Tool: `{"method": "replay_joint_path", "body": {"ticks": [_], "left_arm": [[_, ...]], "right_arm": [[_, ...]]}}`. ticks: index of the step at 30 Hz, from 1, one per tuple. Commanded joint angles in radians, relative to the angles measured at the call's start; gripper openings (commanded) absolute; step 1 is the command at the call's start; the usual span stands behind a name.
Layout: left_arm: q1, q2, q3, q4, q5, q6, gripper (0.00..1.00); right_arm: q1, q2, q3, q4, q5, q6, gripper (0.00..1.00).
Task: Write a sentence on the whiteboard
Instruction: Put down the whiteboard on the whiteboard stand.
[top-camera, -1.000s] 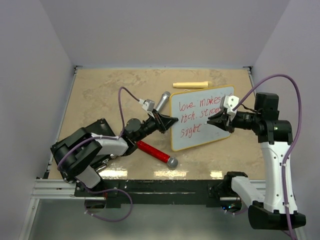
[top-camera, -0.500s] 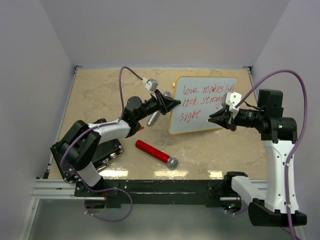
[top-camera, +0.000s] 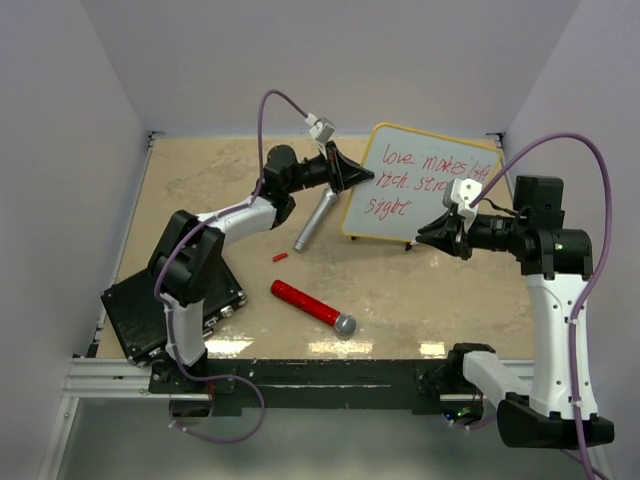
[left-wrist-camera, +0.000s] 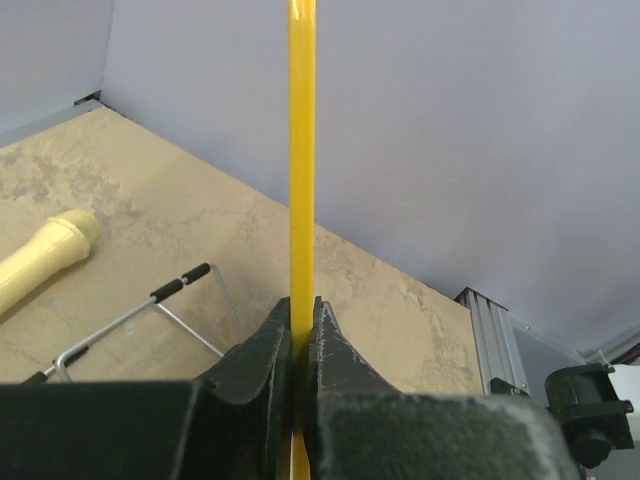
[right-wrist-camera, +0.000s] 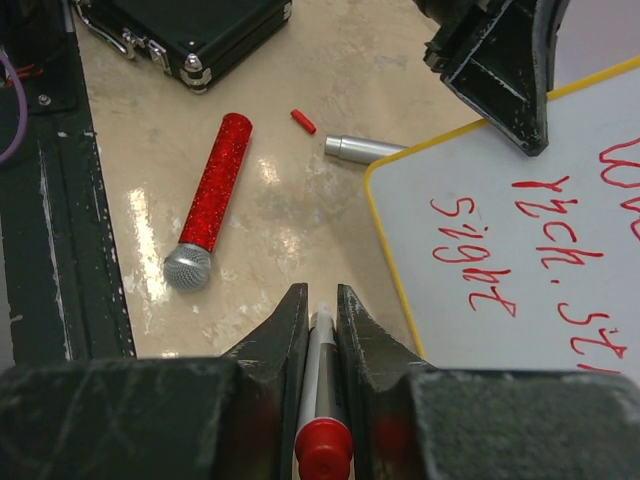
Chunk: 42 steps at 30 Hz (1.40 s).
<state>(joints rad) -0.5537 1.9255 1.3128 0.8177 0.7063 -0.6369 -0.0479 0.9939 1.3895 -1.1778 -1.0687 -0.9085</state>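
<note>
The whiteboard (top-camera: 415, 215) stands tilted at the back right, with the sentence (top-camera: 405, 183) on it in three red lines. My left gripper (top-camera: 365, 178) is shut on its yellow-framed left edge (left-wrist-camera: 303, 120), which runs straight up between the jaws in the left wrist view. A silver wire stand with black feet (left-wrist-camera: 150, 310) shows below. My right gripper (top-camera: 422, 236) sits at the board's near edge, shut on a marker (right-wrist-camera: 320, 350) with a red end. In the right wrist view the whiteboard (right-wrist-camera: 540, 240) and the sentence (right-wrist-camera: 478, 272) lie ahead to the right.
A red glitter microphone (top-camera: 310, 305) lies near the front. A silver microphone (top-camera: 315, 220) and a small red cap piece (top-camera: 280, 257) lie mid-table. A black case (top-camera: 170, 305) sits front left. A cream microphone (left-wrist-camera: 45, 255) lies behind the board.
My left gripper has carried the board's left edge up and toward the back wall, so the board moved back and right and now tilts up. The right gripper has barely moved.
</note>
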Motion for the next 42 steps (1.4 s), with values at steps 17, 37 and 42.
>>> {"method": "replay_joint_path", "body": {"ticks": [17, 37, 42], "left_arm": [[0.198, 0.507, 0.655, 0.359, 0.337, -0.432, 0.0], [0.262, 0.728, 0.712, 0.578, 0.403, -0.566, 0.0], [0.264, 0.757, 0.692, 0.638, 0.404, -0.572, 0.0]], "right_arm": [[-0.004, 0.026, -0.043, 0.104, -0.004, 0.091, 0.0], [-0.004, 0.054, -0.07, 0.15, 0.009, 0.118, 0.0], [-0.004, 0.054, -0.075, 0.152, 0.009, 0.12, 0.0]]}}
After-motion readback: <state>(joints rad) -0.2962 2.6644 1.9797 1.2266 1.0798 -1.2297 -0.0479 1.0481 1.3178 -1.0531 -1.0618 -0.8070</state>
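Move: The left hand pinches the whiteboard by its left edge in the air; the whiteboard stand it is bound for is centred about 8 cm ahead, some 8 cm to the right and roughly 24 cm below. Beyond it the yellow microphone lies some 20 cm ahead of the hand and 7 cm right; the silver microphone is about 6 cm ahead and 6 cm left. From the right hand the stand is about 26 cm ahead, 3 cm left and some 30 cm below. Keeping its pinch on the left edge, the left hand carries the whiteboard forward about 12 cm over the stand and lowers it some 10 cm, drifting left about 6 cm, with the last stretch mostly down and left. Meanwhile the wrist turns roughly 12 degrees clockwise and rolls the board's far side down by about as much, while the right hand, still holding the marker, eases a couple of centimetres forward and down. ##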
